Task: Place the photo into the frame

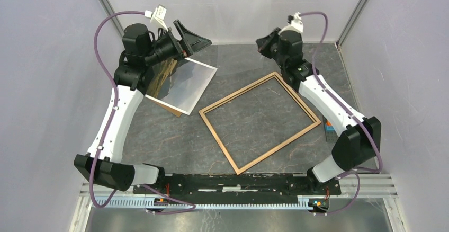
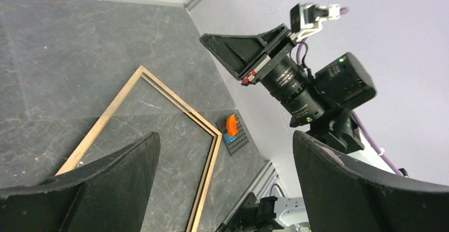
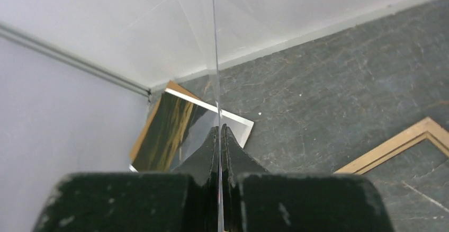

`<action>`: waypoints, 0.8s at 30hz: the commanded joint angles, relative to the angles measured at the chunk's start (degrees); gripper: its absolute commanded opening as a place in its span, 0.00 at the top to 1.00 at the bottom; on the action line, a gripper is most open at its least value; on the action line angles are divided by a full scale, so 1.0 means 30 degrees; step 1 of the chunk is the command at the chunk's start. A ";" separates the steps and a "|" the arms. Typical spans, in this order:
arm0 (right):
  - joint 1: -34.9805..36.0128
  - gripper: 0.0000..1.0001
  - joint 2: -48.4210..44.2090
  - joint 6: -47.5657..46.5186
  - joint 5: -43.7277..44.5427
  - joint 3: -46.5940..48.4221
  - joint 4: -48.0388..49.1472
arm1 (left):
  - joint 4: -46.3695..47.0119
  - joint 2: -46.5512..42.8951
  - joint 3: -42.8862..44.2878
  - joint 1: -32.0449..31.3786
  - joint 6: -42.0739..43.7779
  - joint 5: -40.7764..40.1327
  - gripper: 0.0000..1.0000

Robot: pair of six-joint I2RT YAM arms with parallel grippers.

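Note:
The photo [image 1: 185, 83] lies face up at the back left of the table, and the left arm covers part of it; it also shows in the right wrist view [image 3: 169, 131]. The light wood frame [image 1: 238, 92] lies flat and apart from it in the middle of the table, nothing inside its rails [image 2: 209, 174] [image 3: 402, 144]. Raised over the photo's far corner, my left gripper [image 1: 191, 44] [image 2: 225, 136] is open and holds nothing. My right gripper [image 1: 263, 42] [image 3: 218, 128] is raised at the back and shut on a thin clear sheet [image 3: 214, 41], seen edge-on.
A brown backing board [image 1: 174, 110] [image 3: 172, 88] lies under the photo, its corners poking out. A small dark studded plate with an orange and a blue piece [image 1: 330, 130] [image 2: 233, 134] sits at the right, beside the frame. Pale walls enclose the table on three sides.

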 commanded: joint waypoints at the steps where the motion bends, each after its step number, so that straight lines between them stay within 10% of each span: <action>1: -0.1457 1.00 -0.1899 0.4782 -0.1006 -0.4002 0.3833 | -0.0394 -0.0499 0.0519 0.0040 0.1410 -0.0409 0.00; 9: -0.1774 1.00 -0.2909 1.0067 -0.1680 -1.2407 1.0323 | -0.0163 -0.1660 -0.2978 -0.0744 0.3537 -0.2896 0.00; 24: 0.0188 0.91 -0.3452 1.0012 -0.0856 -1.8768 1.4135 | 0.2840 0.0529 -0.5591 0.1261 0.1285 -0.1017 0.00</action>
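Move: The right hand still pinches the clear sheet, which reaches out ahead of it; the frame's middle lies about 13 cm back towards the base, 3 cm to the right and some 32 cm below. From the right hand, the photo is about 34 cm to the left and 6 cm farther out, and the orange block about 33 cm to the right and 12 cm back. The empty left hand has the frame's middle about level with it in reach, roughly 23 cm to its right and 40 cm below. The right arm brings the clear sheet down towards the frame, sinking about 22 cm, first easing some 4 cm to the right and then drawing about 10 cm back towards the base, while the wrist rolls left side up and tips the fingers downward, their pinch on the sheet's edge kept. Meanwhile the left hand, empty and wide open, sinks about 13 cm high above the table to the left of the frame, edging slightly forward late on and touching nothing. ##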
